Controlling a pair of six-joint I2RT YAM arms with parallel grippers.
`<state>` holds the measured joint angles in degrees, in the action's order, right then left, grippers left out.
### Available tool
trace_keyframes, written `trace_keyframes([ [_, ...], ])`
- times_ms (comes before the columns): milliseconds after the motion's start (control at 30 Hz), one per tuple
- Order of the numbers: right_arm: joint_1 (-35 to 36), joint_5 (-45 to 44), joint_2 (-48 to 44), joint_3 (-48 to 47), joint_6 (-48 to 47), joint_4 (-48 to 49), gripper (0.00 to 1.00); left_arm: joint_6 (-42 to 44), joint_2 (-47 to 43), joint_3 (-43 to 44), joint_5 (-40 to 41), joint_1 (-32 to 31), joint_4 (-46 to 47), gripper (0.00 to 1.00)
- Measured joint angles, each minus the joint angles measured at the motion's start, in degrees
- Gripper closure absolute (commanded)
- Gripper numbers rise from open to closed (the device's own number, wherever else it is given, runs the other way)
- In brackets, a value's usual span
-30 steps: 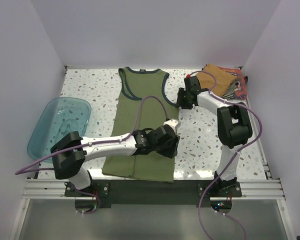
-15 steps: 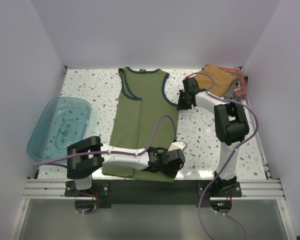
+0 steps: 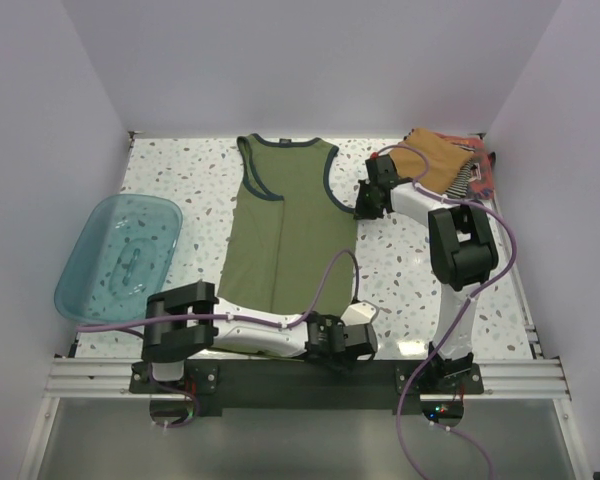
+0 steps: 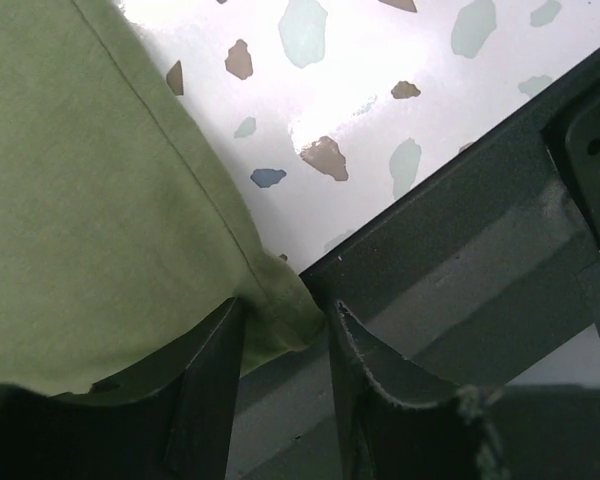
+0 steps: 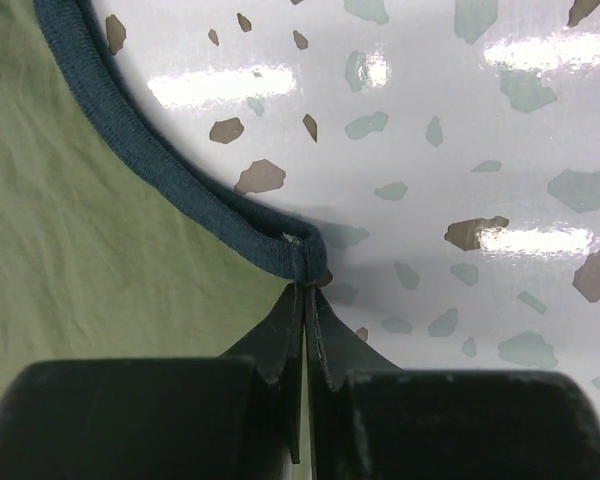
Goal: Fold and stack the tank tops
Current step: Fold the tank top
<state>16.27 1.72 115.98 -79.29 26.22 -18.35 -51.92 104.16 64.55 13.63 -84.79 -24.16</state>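
Note:
An olive green tank top with navy trim lies flat in the middle of the table, neck toward the back. My left gripper is at its near right hem corner. In the left wrist view the open fingers straddle that corner of the green cloth, which hangs over the table's edge. My right gripper is at the shirt's right underarm, and its jaws are shut on the cloth edge where the navy trim ends. More tank tops sit piled at the back right, a tan-brown one on top with striped and reddish cloth beneath.
A translucent teal tub stands at the left of the table. The black front rail runs right beside the left gripper. White walls close in the table on three sides.
My left gripper has travelled from the lower part of the shirt's right side edge down to the near right hem corner. My right gripper has closed on the shirt's underarm edge.

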Motion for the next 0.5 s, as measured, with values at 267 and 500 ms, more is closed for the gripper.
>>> trace_keyframes([
  [267,-0.2,0.4,0.3,0.0,0.1,0.4,1.00,-0.1,1.9,2.2,1.8,0.0,-1.2,0.94],
  [500,-1.6,0.2,0.6,0.0,0.9,0.0,1.00,1.6,2.1,2.7,1.7,-0.3,0.4,1.00],
])
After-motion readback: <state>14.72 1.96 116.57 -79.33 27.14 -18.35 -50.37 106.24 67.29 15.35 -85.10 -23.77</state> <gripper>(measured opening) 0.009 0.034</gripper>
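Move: The tank top's near right hem corner already sits between my left hand's half-open fingertips, with no real offset. The other hem corner is about 31 cm to its left and 2 cm farther out, and the underarm corner 41 cm ahead and 1 cm right. My right hand already has that underarm corner in its tips; from it the folded brown tank top lies some 14 cm ahead and 14 cm right. I shut my left fingers on the hem corner, pinching the cloth just over the table's front edge while that hand eases about 1.5 cm to my right. My right hand keeps its closed pinch on the underarm corner, waits, then late on starts drawing right too, about 1 cm and a touch down. ##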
